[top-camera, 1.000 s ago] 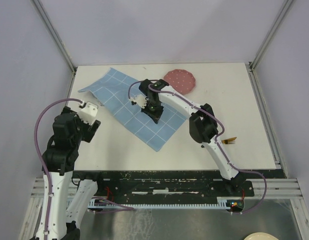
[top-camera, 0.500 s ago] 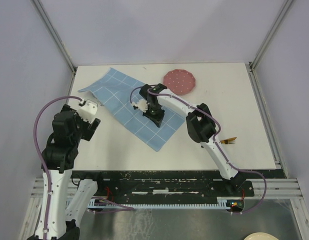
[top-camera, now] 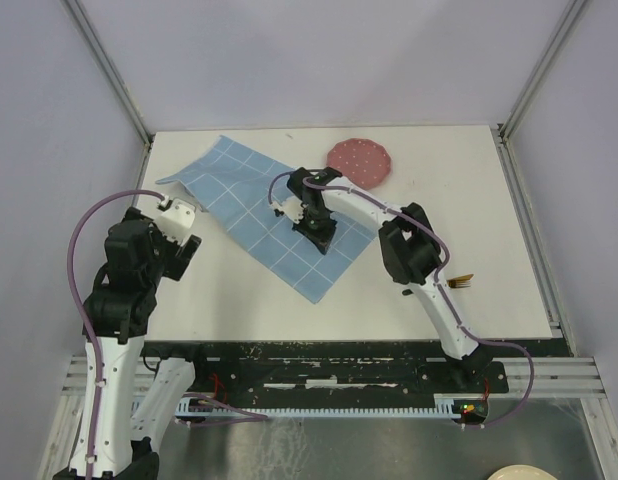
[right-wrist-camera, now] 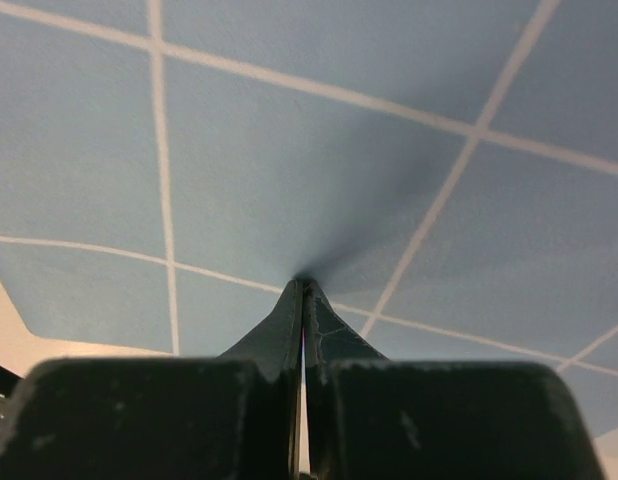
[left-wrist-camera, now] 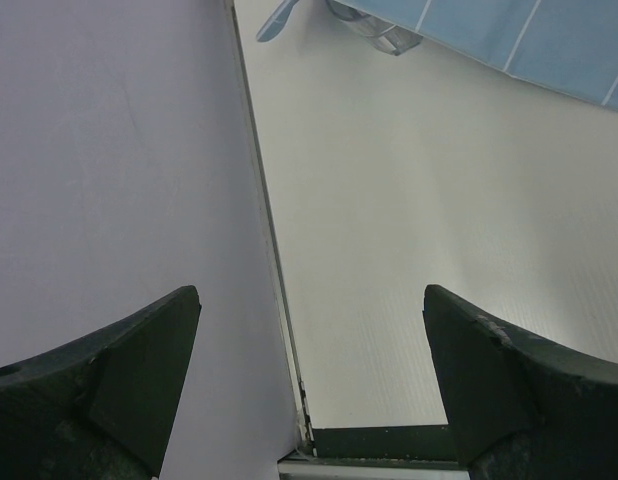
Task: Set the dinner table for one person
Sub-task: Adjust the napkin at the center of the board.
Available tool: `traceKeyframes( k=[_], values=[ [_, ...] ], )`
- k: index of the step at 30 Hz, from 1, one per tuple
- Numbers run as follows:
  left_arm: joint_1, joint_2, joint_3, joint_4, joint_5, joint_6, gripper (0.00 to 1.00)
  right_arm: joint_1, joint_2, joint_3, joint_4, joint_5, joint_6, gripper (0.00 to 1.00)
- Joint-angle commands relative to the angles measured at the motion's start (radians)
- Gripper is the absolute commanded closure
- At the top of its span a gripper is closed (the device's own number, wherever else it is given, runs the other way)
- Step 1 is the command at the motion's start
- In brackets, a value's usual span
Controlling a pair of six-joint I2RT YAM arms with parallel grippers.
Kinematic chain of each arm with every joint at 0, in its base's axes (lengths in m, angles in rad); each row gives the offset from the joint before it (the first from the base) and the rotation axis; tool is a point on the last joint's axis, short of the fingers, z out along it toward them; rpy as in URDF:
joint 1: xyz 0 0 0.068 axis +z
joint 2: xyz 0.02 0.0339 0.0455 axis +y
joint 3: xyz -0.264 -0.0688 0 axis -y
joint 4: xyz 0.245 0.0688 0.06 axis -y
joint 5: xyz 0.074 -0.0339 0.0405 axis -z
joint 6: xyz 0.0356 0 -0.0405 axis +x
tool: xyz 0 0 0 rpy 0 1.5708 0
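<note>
The dinner table [top-camera: 469,250] is a large white square top. On its left half a blue grid placemat [top-camera: 249,205] lies askew. My right gripper [top-camera: 320,238] is shut, its tips pressed down on the cloth near the mat's right edge. The right wrist view shows the closed tips [right-wrist-camera: 305,282] touching the blue placemat [right-wrist-camera: 289,130], with nothing seen between them. My left gripper [top-camera: 182,252] hovers open and empty at the table's left edge. In the left wrist view the left gripper [left-wrist-camera: 309,300] frames bare table [left-wrist-camera: 439,230] and the side wall.
A pink dotted plate [top-camera: 361,162] lies at the back centre, touching the placemat's far edge. A small gold utensil [top-camera: 459,282] lies beside the right arm. The mat's far-left corner [left-wrist-camera: 279,20] is curled up. A cream plate [top-camera: 519,472] sits off the table, bottom right.
My right gripper, still shut, has slid a little to the right across the placemat. The left arm stayed almost still. The mat looks unmoved.
</note>
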Motion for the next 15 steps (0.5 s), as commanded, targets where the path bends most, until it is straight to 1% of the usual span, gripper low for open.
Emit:
traceKeyframes(
  k=[1,6,15],
  values=[
    [-0.001,0.004,0.034,0.027,0.003,0.008,0.01,-0.077,-0.006,-0.155,-0.008,0.126,-0.014,0.99],
    [-0.001,0.021,0.033,0.048,0.017,0.008,0.01,-0.125,-0.059,-0.272,0.019,0.160,-0.024,0.98],
    [-0.001,0.064,0.035,0.089,0.041,0.009,0.01,-0.166,-0.121,-0.376,0.056,0.216,-0.047,0.99]
  ],
)
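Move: Touching the napkin's nearer right part already, the right hand has the middle of the napkin about 9 cm ahead and 13 cm to its left, level with the fingertips. The red round mat lies some 22 cm ahead and 8 cm right, the fork and knife about 27 cm right and 8 cm back. The glass under the napkin's far left corner stands roughly 14 cm ahead and 31 cm left. From the left hand, the napkin's middle is around 22 cm ahead, 20 cm right and 26 cm below. Sweeping right across the board by about 9 cm, the right hand keeps its shut fingertips down on the napkin at the same height, dragging the cloth along while sliding over it towards its near right edge. The wrist turns clockwise and tilts a little, some 10 degrees in all. ##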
